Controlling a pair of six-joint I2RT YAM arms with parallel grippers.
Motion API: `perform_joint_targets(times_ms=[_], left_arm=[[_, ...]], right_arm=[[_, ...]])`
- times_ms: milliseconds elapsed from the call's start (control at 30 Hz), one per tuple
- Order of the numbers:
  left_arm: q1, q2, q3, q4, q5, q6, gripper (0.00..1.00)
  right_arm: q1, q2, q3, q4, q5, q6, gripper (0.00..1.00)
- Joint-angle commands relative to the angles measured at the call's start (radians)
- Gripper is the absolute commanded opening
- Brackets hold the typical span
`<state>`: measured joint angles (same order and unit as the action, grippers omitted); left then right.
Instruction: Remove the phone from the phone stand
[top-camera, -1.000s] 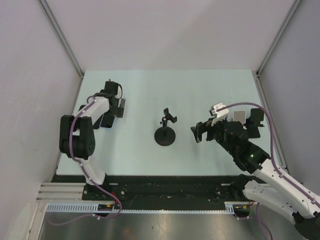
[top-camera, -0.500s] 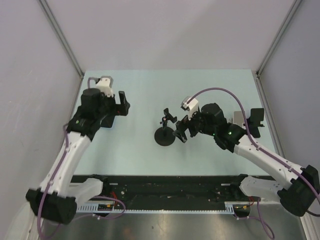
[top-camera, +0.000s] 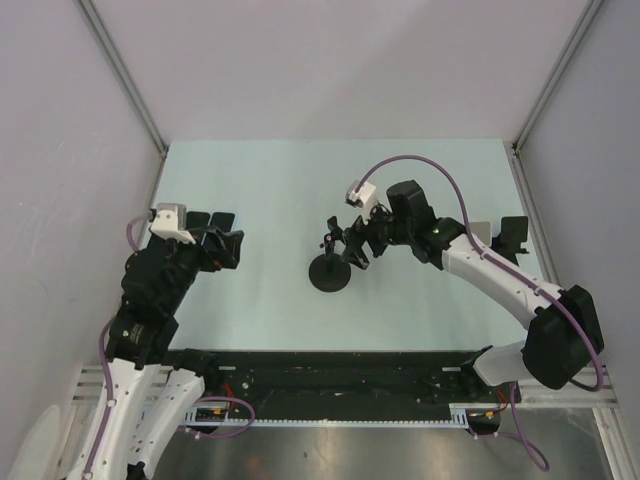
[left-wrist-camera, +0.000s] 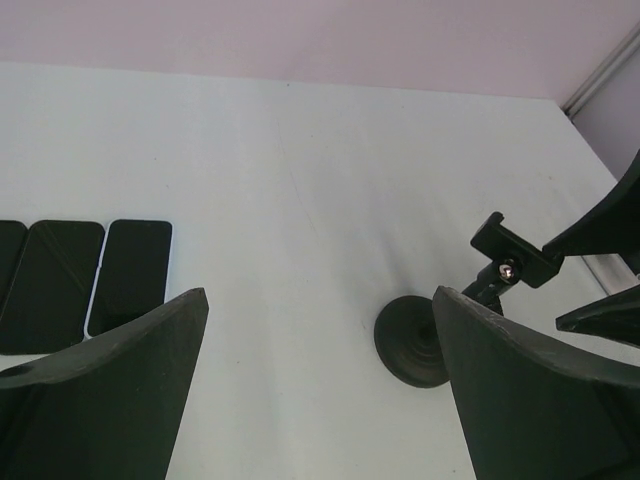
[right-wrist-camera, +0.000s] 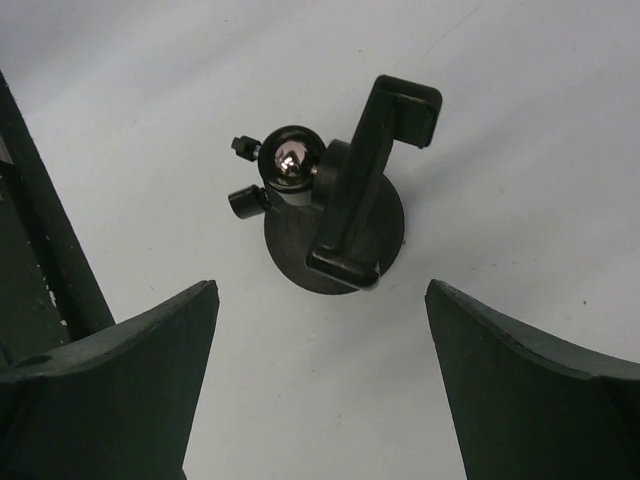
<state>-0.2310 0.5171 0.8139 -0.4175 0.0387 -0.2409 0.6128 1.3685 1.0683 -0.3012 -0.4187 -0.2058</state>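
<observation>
The black phone stand (top-camera: 330, 270) stands mid-table, and its clamp (right-wrist-camera: 366, 175) holds nothing. A dark phone (left-wrist-camera: 130, 275) with a pale rim lies flat on the table at the far left, away from the stand. In the top view only its near end is hidden under my left arm. My left gripper (left-wrist-camera: 320, 295) hangs open above bare table between the phone and the stand (left-wrist-camera: 415, 340), holding nothing. My right gripper (right-wrist-camera: 320, 290) is open just above the stand (right-wrist-camera: 335, 220), its fingers either side of the base without touching. It sits beside the clamp in the top view (top-camera: 358, 240).
Two more dark flat slabs (left-wrist-camera: 55, 285) lie side by side just left of the phone. A black holder (top-camera: 512, 238) stands near the table's right edge. Grey walls close the table at the back and both sides.
My left arm has risen at the far left, its gripper open. My right arm has reached left until its gripper is at the stand.
</observation>
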Motion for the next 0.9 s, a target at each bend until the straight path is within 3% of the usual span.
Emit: perform_joint_targets(times_ms=[0,133,467,767,867], left_arm=[[-0.028,-0.032,-0.053,0.046,-0.036,-0.025,1.0],[-0.044,-0.065,-0.082,0.059,-0.066,-0.006,1.0],[-0.059,-0.137,-0.102,0.074,-0.101,-0.017,1.0],[-0.067,-0.169,-0.108,0.078,-0.046,0.0,1.0],[-0.068,-0.177,-0.124,0.08,-0.046,-0.038,1.0]], right_arm=[[-0.002,0.043,0.079,-0.026,-0.1,-0.055,0.87],[-0.002,0.079,0.09,-0.035,-0.121,-0.063,0.8],[0.004,0.078,0.11,-0.061,-0.158,-0.06,0.34],[0.071,0.046,0.11,-0.088,-0.077,-0.024,0.02],[0.113,0.027,0.105,-0.084,0.006,0.008,0.0]])
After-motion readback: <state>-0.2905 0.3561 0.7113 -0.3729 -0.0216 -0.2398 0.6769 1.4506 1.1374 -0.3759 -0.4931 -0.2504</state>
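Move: The phone stand's empty clamp sits just off the right fingertips: its middle is about 3 cm ahead of that hand point, 3 cm to its left and perhaps 1 cm lower. The ball joint behind the clamp is some 1 cm ahead and 5 cm left of the hand, 1 cm lower, with the round base about 13 cm below hand height beneath it. From the left hand the clamp lies about 24 cm right, 10 cm ahead and 11 cm lower. The right hand eases about 1.5 cm left and as much down while its wide-open fingers close, then draws back and a little farther left by 2 cm, turning some 10 degrees counter-clockwise and ending nearly shut, with the fingertips pinching the end of the clamp's near jaw. The left hand stays open and well clear, dipping about 2 cm and rising again as it drifts back 2 cm and tips its fingers slightly up. ##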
